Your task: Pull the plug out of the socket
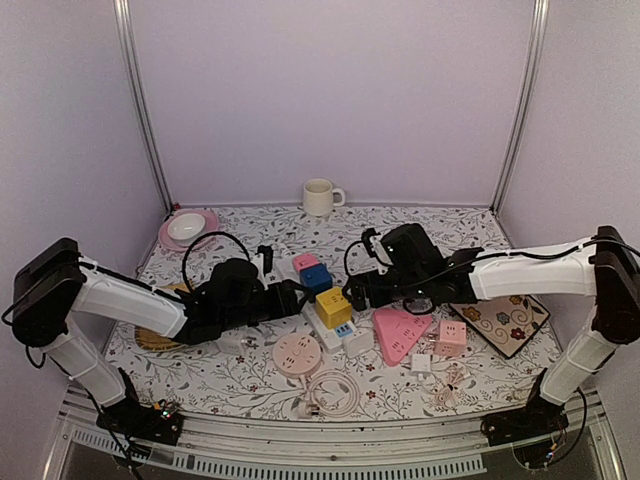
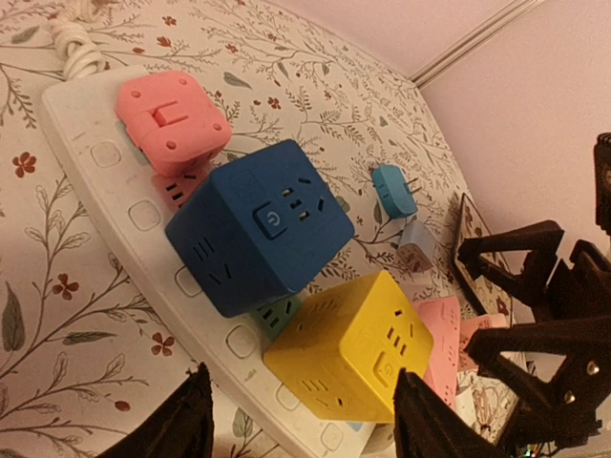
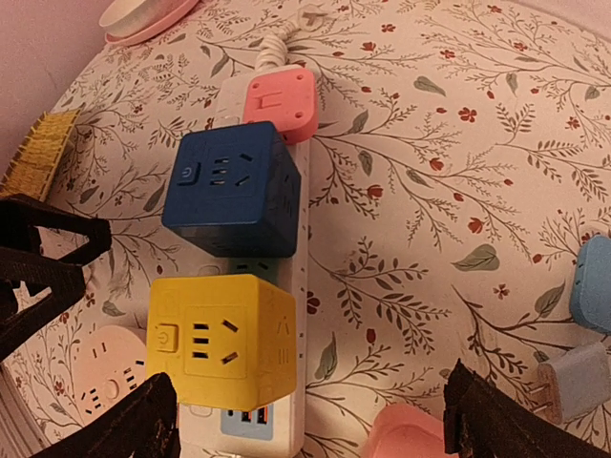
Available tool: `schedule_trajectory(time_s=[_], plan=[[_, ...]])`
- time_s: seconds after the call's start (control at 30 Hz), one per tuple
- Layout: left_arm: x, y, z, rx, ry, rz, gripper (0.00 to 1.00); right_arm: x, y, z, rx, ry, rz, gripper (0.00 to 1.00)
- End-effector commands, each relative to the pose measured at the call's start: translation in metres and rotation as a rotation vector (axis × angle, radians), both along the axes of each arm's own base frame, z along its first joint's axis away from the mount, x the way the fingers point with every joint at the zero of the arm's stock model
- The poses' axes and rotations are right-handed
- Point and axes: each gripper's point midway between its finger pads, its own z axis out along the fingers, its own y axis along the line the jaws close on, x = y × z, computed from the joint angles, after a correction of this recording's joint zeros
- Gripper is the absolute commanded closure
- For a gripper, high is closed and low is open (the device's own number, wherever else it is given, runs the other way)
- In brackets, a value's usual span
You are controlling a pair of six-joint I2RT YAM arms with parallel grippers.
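A white power strip (image 1: 322, 322) lies mid-table with three cube plugs seated in it: pink (image 1: 305, 262), blue (image 1: 317, 278) and yellow (image 1: 333, 307). The left wrist view shows the strip (image 2: 105, 191), the pink cube (image 2: 172, 119), the blue cube (image 2: 258, 224) and the yellow cube (image 2: 348, 348). My left gripper (image 2: 301, 425) is open, its fingers either side of the yellow cube, short of it. The right wrist view shows the strip (image 3: 304, 286) and the pink (image 3: 280, 103), blue (image 3: 232, 198) and yellow (image 3: 220, 339) cubes. My right gripper (image 3: 305, 429) is open above the strip's near end, empty.
A white mug (image 1: 319, 197) stands at the back, a pink plate with a bowl (image 1: 187, 229) at back left. A round pink socket (image 1: 296, 353), a pink triangular adapter (image 1: 401, 331), a pink cube (image 1: 451, 337), a patterned mat (image 1: 503, 318) and coiled cable (image 1: 335, 392) lie around.
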Motion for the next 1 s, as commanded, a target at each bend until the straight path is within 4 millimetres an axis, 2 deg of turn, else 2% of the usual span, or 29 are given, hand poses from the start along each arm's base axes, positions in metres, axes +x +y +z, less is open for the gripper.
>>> schedule_trajectory(time_s=[0.0,0.27,0.43,0.57,0.67,0.97], plan=[[0.004,0.009,0.001,0.019,-0.006,0.012,0.36,-0.004,0.020,-0.013,-0.105,-0.025,0.037,0.01],[0.004,0.016,-0.002,0.023,0.002,0.023,0.36,-0.009,0.055,-0.033,-0.223,-0.036,0.079,0.01],[0.005,0.016,-0.003,0.024,0.004,0.021,0.36,-0.009,0.063,-0.043,-0.249,-0.021,0.078,0.04],[0.007,0.016,-0.003,0.024,0.004,0.023,0.36,-0.010,0.065,-0.043,-0.248,-0.016,0.073,0.09],[0.010,0.015,-0.002,0.023,0.003,0.024,0.35,-0.010,0.065,-0.042,-0.242,-0.014,0.069,0.14],[0.043,0.009,-0.004,0.038,0.034,0.033,0.35,-0.023,0.080,-0.035,-0.227,-0.015,0.097,0.45]])
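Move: The yellow cube on the power strip is the right gripper's target, about 6 cm to its left, 1 cm back and 6 cm lower. The blue cube sits some 7 cm ahead of the yellow one and 3 cm to its left; the white block lies about 6 cm back from the right gripper and 10 cm below. From the left gripper, the blue cube is roughly 6 cm ahead, 3 cm right and 3 cm lower, with the pink plug about 11 cm straight ahead and 6 cm lower. Sweep the wide-open right gripper about 7 cm left and some 4 cm down, drawing back slightly, and roll its left side down nearly 15 degrees to straddle the yellow cube; then close the fingers onto the cube's two sides. Ease the left gripper left a little, then forward, some 2.5 cm in all towards the blue cube, fingers kept open. ##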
